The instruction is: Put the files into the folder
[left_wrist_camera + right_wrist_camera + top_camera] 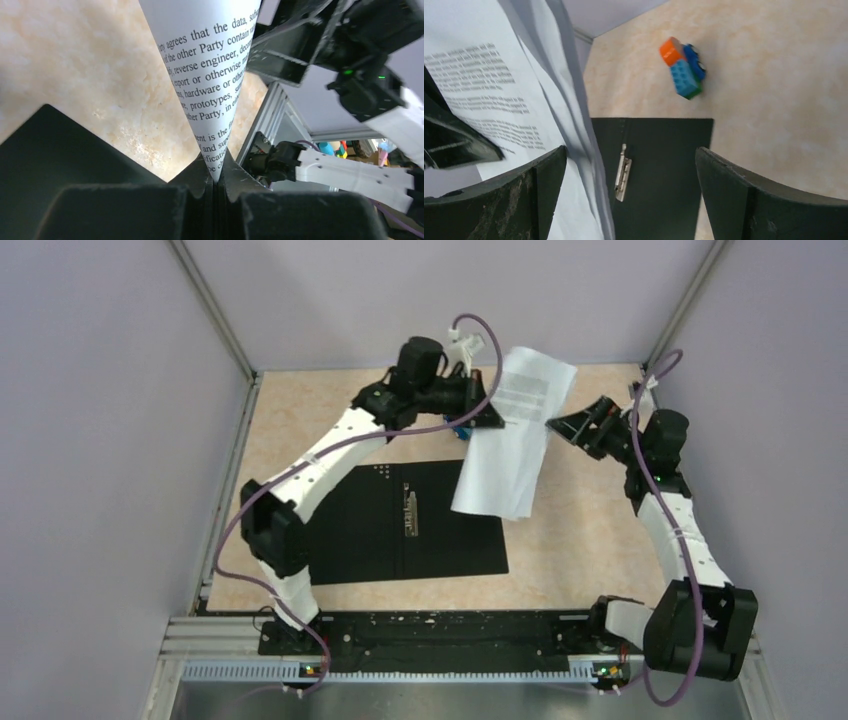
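The files (508, 440), white printed sheets, hang lifted above the table at the back. My left gripper (493, 416) is shut on their left edge. In the left wrist view the paper (210, 65) narrows down into the closed left gripper (216, 176). The folder (400, 530) lies open and flat, black inside up, with its metal clip strip (411, 510) in the middle. The sheets' lower end hangs over the folder's far right corner. My right gripper (562, 427) stands open just right of the sheets. In the right wrist view the right gripper (630, 152) has the files (519, 105) against its left finger and the folder (664, 165) below.
A few small blue, orange and green toy bricks sit on the table beyond the folder's far edge, mostly hidden behind the left gripper in the top view (462, 430). Purple walls and metal posts close the table in at the left, back and right.
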{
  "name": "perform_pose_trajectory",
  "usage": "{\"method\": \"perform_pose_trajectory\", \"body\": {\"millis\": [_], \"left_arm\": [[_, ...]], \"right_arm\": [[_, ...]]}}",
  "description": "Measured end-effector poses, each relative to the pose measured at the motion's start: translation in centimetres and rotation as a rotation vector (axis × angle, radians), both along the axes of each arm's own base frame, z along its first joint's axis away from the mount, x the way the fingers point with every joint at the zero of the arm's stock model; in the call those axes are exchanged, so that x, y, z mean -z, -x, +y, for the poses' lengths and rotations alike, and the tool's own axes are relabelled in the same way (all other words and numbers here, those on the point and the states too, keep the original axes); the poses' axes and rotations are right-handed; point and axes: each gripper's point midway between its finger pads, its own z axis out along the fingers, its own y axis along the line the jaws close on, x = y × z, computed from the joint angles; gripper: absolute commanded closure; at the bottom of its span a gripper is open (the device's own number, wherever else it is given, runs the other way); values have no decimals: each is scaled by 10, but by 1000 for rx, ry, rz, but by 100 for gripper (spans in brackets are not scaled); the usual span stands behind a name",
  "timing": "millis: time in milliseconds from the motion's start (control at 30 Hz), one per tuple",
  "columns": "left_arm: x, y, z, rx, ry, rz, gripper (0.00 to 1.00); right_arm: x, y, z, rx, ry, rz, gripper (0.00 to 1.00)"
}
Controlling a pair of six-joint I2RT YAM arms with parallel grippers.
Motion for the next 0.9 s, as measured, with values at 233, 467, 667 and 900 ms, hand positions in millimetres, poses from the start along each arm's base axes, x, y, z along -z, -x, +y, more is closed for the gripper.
{"method": "perform_pose_trajectory", "body": {"millis": [233, 467, 667, 900], "left_arm": [[-90, 18, 53, -46, 122, -144, 100], [-115, 27, 69, -49, 171, -147, 100], [-115, 27, 71, -51, 175, -136, 100], [-109, 36, 74, -45, 184, -114, 94]], "right_arm": [[-81, 9, 65, -231, -34, -269, 1], [-132, 31, 110, -382, -105, -422, 1], [-157, 46, 129, -451, -138, -480, 23], [-162, 52, 142, -481, -110, -474, 83]]}}
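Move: The left hand already pinches the files, lifted well clear of the table. The open black folder lies about 23 cm to its left, 10 cm back and 26 cm below; the toy car is some 8 cm left, 16 cm ahead and 25 cm down. From the open right hand, the middle of the files is roughly 9 cm to the left, 1 cm back and 4 cm above, with the left gripper's tips 13 cm left, 2 cm back and 6 cm up. The right hand rises some 16 cm and swings about 14 cm left towards the free side of the hanging files, drawing back slightly as its wrist turns counter-clockwise and its pointing tips up, each by nearly 30 degrees; wide open until late, its fingers then close to about half with the sheets between them. The left hand keeps its pinch on the near-side edge facing its own arm and carries the files up about 11 cm and left 7 cm, slowing early and all but holding them still for the right hand's approach. ##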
